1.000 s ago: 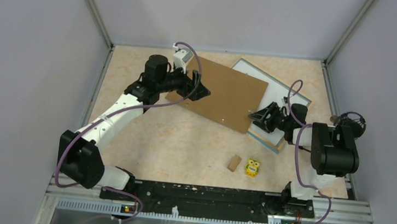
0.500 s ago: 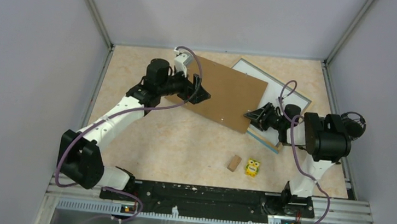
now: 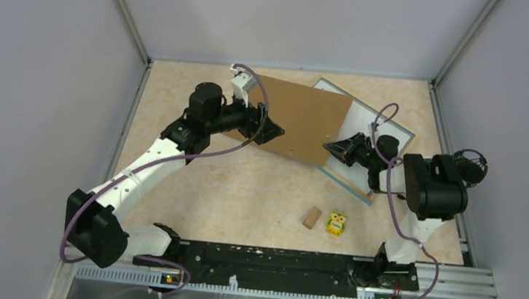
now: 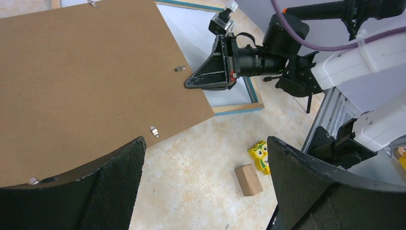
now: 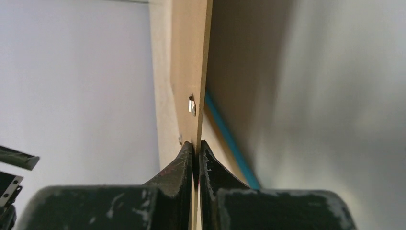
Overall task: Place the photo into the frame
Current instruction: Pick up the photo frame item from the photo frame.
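The frame point(image 3: 350, 186), light wood with blue edges, lies flat at the back right; its blue rim also shows in the left wrist view point(image 4: 249, 92) and the right wrist view point(image 5: 230, 139). A brown backing board point(image 3: 299, 120) point(image 4: 86, 72) point(image 5: 191, 57) covers its left part, with its right edge raised. My right gripper point(image 3: 332, 147) point(image 5: 196, 143) is shut on that raised edge. My left gripper point(image 3: 267, 126) point(image 4: 206, 191) hangs open above the board's near-left part, with nothing between its fingers. The photo is hidden or out of view.
A small wooden block point(image 3: 311, 218) point(image 4: 249, 179) and a yellow owl toy point(image 3: 336, 223) point(image 4: 260, 154) lie side by side on the table, near the front. Grey enclosure walls stand on the left, the right and the back.
My right gripper has shut on the board's right edge and lifted it, pushing the board a little to the left and uncovering more of the frame. The left gripper shifted slightly, still open.
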Available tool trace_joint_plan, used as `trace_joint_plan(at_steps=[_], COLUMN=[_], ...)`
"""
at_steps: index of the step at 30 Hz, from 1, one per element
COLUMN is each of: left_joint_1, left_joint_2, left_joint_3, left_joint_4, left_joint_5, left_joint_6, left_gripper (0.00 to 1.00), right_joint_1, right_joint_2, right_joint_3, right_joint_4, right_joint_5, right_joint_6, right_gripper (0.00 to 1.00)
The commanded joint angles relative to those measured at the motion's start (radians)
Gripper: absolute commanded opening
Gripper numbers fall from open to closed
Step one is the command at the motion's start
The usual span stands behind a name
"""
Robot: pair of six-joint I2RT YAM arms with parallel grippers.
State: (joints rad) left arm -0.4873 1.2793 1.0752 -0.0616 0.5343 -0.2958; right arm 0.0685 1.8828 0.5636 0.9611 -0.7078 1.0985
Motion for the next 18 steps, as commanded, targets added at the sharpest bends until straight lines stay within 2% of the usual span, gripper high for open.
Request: trace_joint_plan(at_steps=[1,10,13,18], left_joint_1=[0.003,0.024,0.044,0.077], left_joint_2=[-0.072,-0.098,-0.08,-0.09], left_joint_3=[-0.013,-0.03,-0.025,-0.032], left_joint_4=[0.054,0.034,0.027,0.042], left_joint_5=[-0.007,-0.148,-0.142,-0.123], left_joint_6=[-0.012,0.067,0.062,0.049], left_gripper=[0.99,0.99,0.99,0.99], right_joint_1=[0.028,0.02,-0.018,-0.129], right_joint_2=[-0.226,-0.594,-0.694,-0.75], right_joint_3=[0.03,0.118,0.152,0.162], right_joint_4=[-0.104,-0.545,-0.663,-0.668], right_joint_5=[0.067,0.176,0.171,0.048], right_joint_6=[-0.033,-0.048,-0.035,0.06], right_gripper=[0.0,0.0,0.0,0.0])
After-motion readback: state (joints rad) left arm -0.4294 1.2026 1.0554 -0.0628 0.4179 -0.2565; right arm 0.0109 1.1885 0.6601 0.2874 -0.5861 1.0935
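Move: The right hand already pinches the front part of the brown backing board's right edge; the board's middle lies about 12 cm to its left and 8 cm ahead. The photo frame's middle is roughly 4 cm ahead, 4 cm right and 3 cm below. Around 19 cm back and 4 cm down are the wooden block, 3 cm left, and the owl toy, 3 cm right. From the open left hand the frame's middle lies some 11 cm ahead, 21 cm right and 25 cm below. Keeping its pinch on the backing board's right edge, the right hand swiftly lifts that end about 16 cm, nearly straight up at first, then drifting some 4 cm right and a little back over the frame while its fingers tip up slightly and turn about 10 degrees clockwise. The left hand, still wide open and not holding the board, rises a little and then moves some 4 cm left and slightly forward, away from the frame, turning a little counter-clockwise. ##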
